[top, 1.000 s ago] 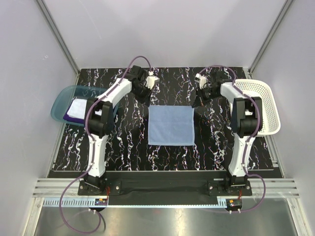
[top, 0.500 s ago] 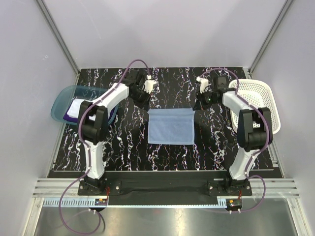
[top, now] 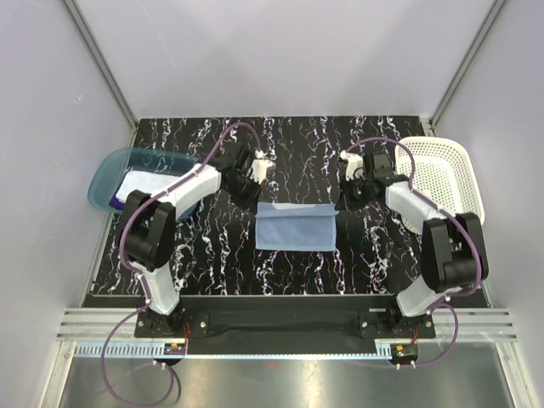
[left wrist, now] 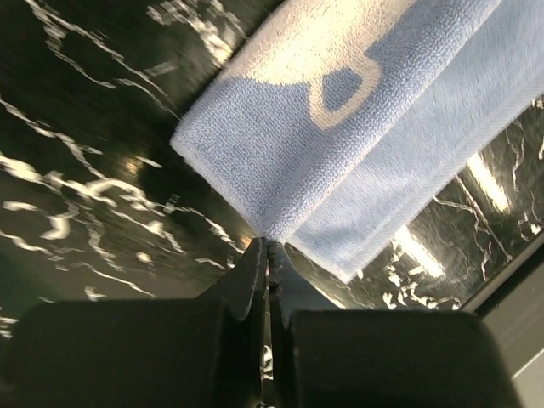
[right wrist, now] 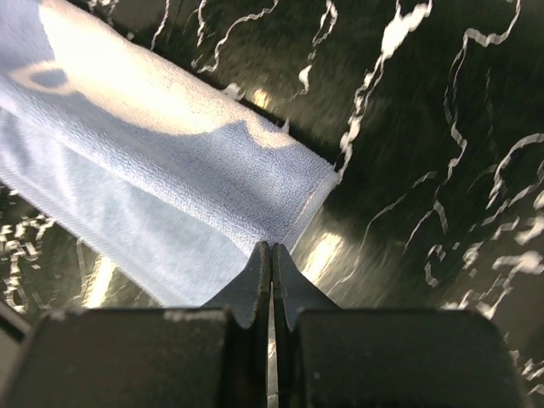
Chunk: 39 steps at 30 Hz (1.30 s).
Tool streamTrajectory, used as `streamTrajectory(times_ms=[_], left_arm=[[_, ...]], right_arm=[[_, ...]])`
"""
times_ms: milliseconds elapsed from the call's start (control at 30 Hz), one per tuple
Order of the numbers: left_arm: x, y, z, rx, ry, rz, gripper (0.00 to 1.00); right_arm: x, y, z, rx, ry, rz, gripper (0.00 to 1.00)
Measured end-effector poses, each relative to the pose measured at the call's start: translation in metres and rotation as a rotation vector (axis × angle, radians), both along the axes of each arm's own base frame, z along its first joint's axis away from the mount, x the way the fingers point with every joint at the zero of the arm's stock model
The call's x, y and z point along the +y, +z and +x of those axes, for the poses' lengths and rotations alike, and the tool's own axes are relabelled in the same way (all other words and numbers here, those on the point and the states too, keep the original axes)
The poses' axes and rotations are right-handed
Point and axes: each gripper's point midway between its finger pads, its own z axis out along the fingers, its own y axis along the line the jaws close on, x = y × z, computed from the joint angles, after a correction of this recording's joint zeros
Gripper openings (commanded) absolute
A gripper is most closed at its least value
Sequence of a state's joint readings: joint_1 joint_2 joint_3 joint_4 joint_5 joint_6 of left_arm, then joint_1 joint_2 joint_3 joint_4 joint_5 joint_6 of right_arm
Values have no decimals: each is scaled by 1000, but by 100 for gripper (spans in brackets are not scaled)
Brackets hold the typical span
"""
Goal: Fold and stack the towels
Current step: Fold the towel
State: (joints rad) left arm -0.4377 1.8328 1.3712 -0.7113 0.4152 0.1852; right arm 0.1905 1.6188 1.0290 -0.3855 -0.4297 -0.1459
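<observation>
The light blue towel [top: 296, 231] lies in the middle of the black marble table, its far edge lifted and folded over toward the near side. My left gripper [top: 257, 202] is shut on the towel's far left corner; in the left wrist view the gripper [left wrist: 269, 243] pinches the fold of the towel [left wrist: 340, 127]. My right gripper [top: 337, 204] is shut on the far right corner; in the right wrist view the gripper [right wrist: 271, 246] pinches the towel [right wrist: 170, 170]. The white towel [top: 140, 181] lies on the purple towel [top: 119, 201] in the teal tray.
The translucent teal tray [top: 106, 166] sits at the table's left edge. The white mesh basket [top: 446, 183] stands at the right edge. Grey walls close in the table on three sides.
Both grippers have moved toward the near side, carrying the blue towel's far edge up and over the rest of the towel. The visible towel is now shorter front to back.
</observation>
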Motion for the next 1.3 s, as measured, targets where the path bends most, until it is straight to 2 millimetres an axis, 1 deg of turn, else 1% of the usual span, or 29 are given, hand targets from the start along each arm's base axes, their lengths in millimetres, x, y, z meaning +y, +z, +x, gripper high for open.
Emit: streamTrajectory(times_ms=[100,200,367,500,567,733,833,967,1000,1033,1067,1100,1133,1167,1233,1300], left_arm=[[-2,-3,-17,17,-8,10,0],[-1,0,-28,17,-3,17,0],[1,10,-37,-5,11,11,0],[1,15,-45,-12,17,5,0],[1,12,-51,-2,16,8,0],[1,-6,-74,56,8,32,0],[2,-8,-85,67,6,37,0],[3,-9,-91,69,12,33,0],[3,-10,-91,69,15,31,0],[3,-12,-93,73,17,31,5],[3,-15,-95,78,18,34,8],[4,-16,-97,85,22,38,12],[4,-18,-99,89,22,43,22],[5,-19,-100,93,23,49,28],[6,-20,-101,94,26,60,31],[6,-20,-101,90,29,66,35]], right_arm=[[1,5,-13,12,-32,22,0],[3,9,-21,19,-53,39,0],[8,9,-31,59,-90,58,0],[9,3,-44,110,-120,65,0],[8,0,-50,141,-141,64,0],[10,-8,-64,204,-176,69,0],[11,-7,-73,221,-190,77,1],[12,-5,-78,237,-217,93,5],[12,-5,-79,243,-222,95,8],[12,-6,-80,251,-230,97,12],[12,-7,-82,261,-237,99,19],[12,-8,-84,270,-242,99,31],[13,-9,-85,279,-250,98,34],[13,-9,-86,284,-253,97,36],[11,-10,-89,298,-264,91,40],[9,-11,-92,318,-278,77,41]])
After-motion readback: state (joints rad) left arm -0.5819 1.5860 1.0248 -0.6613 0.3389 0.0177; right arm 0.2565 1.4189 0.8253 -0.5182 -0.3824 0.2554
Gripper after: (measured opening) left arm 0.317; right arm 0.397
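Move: Straight back from each closed hand, both pinching the far corners of the blue towel, lie its near corners: the left one about 10 cm back of the left hand and 2 cm below; the right one some 9 cm back of the right hand, 1 cm left and 2 cm down. The towel's rolling crease has its middle 3 cm ahead of both hands, 13 cm right of the left and 13 cm left of the right. Drawing the pinched corners back over the lower layer, both hands come about 10 cm towards the base together, rising a centimetre or so on the way, then sinking to lay them beside the near corners, where the fingers part and let go. The right wrist swings some 15 degrees clockwise while its fingertips tip back towards the base. ##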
